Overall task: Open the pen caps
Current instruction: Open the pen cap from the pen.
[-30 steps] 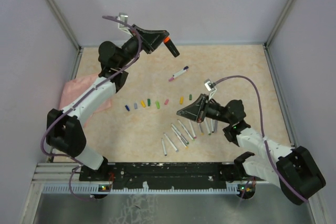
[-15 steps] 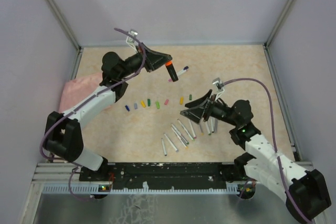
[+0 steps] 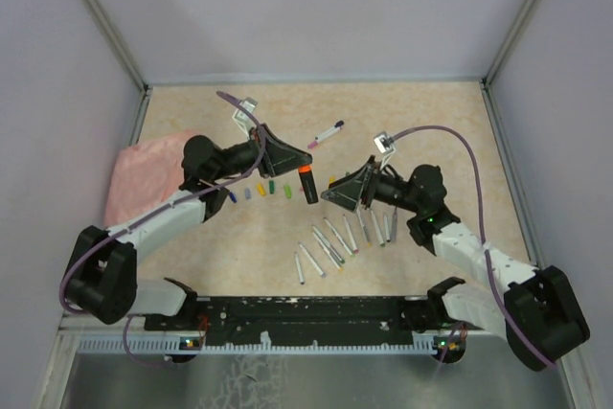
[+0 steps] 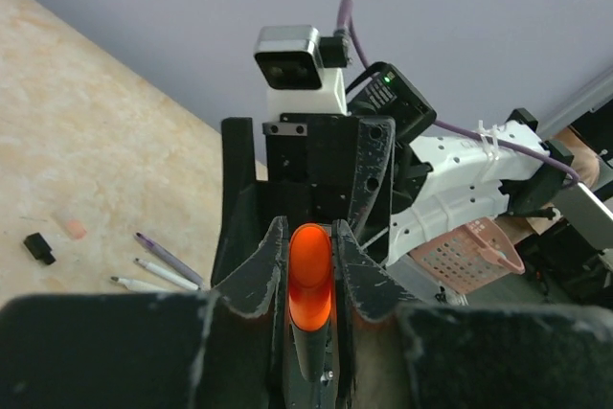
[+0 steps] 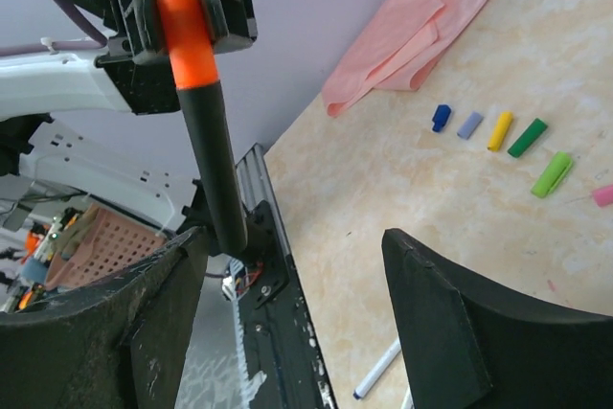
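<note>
My left gripper is shut on the thick dark highlighter. Its orange band sits between the fingertips, and the dark barrel hangs down toward my right gripper. My right gripper is open with its jaws wide apart. The barrel's lower end lies just above its left finger; I cannot tell if they touch. Loose pen caps lie in a row on the table: blue, grey, yellow, green, light green. Several slim uncapped pens lie under the right arm.
A pink cloth is bunched at the table's left edge. One capped pen lies alone toward the back. A black cap and a pink cap rest beside the pens. The black base rail runs along the near edge.
The left arm swung the highlighter down from the back toward the middle, close to the right gripper. The right gripper went from shut to open and shifted slightly back.
</note>
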### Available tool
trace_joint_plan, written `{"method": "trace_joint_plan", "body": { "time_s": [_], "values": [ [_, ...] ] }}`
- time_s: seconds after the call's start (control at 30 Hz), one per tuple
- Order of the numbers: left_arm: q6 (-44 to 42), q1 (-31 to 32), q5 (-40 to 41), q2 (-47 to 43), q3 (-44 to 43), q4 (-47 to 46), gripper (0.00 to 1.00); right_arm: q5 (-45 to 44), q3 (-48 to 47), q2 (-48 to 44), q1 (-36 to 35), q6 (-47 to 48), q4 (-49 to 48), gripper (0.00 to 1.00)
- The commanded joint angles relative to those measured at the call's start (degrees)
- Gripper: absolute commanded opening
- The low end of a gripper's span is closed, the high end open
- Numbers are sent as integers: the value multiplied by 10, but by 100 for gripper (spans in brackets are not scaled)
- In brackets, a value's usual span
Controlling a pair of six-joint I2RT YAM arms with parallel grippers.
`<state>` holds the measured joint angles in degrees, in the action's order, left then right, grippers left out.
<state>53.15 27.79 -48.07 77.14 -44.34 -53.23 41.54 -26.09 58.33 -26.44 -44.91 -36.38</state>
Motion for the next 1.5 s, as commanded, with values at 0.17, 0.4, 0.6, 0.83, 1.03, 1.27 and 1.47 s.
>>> {"method": "trace_joint_plan", "body": {
  "time_s": [0.17,0.4,0.6,0.83,1.03,1.27,1.47],
  "values": [
    [10,32,11,0,15,-45,0,38,-59,41,-25,-49,-108,71],
    [12,51,13,21,-2,-48,0,30,-68,65,-54,-44,-108,62],
    [15,59,14,30,-5,-53,0,39,-76,77,-59,-42,-110,45],
    [11,56,22,40,-22,-54,0,54,-72,86,-61,-54,-130,8],
    [14,37,23,60,-68,-51,0,61,-59,85,-62,-68,-154,0],
    [8,-10,25,93,-165,-20,0,56,-31,89,-62,-104,-198,0],
    [-25,-47,68,112,-240,25,0,58,-22,100,-62,-123,-218,0]
  ]
}}
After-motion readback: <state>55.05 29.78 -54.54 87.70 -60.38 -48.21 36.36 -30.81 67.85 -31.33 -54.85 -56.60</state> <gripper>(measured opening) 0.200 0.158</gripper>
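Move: My left hand already grips the pen's orange end; the black barrel hangs about 5 cm back and 4 cm below that hand. From my open right hand, the barrel lies roughly 6 cm to the left, 3 cm higher and level fore and aft. Some 22 cm below my right hand, the nearest bare pen lies about 4 cm ahead and 2 cm right, and the loose pink cap roughly 22 cm ahead and 9 cm left. My right hand slides nearly 4 cm left and a little up and back, closing its wide-open fingers to pinch the black barrel, while my left eases the pen about 3 cm right, slightly back and down to meet it. With both gripping, I carry the pen up some 4 cm and forward about 3, my left hand drawing slightly ahead and my right rolling its left side up. ##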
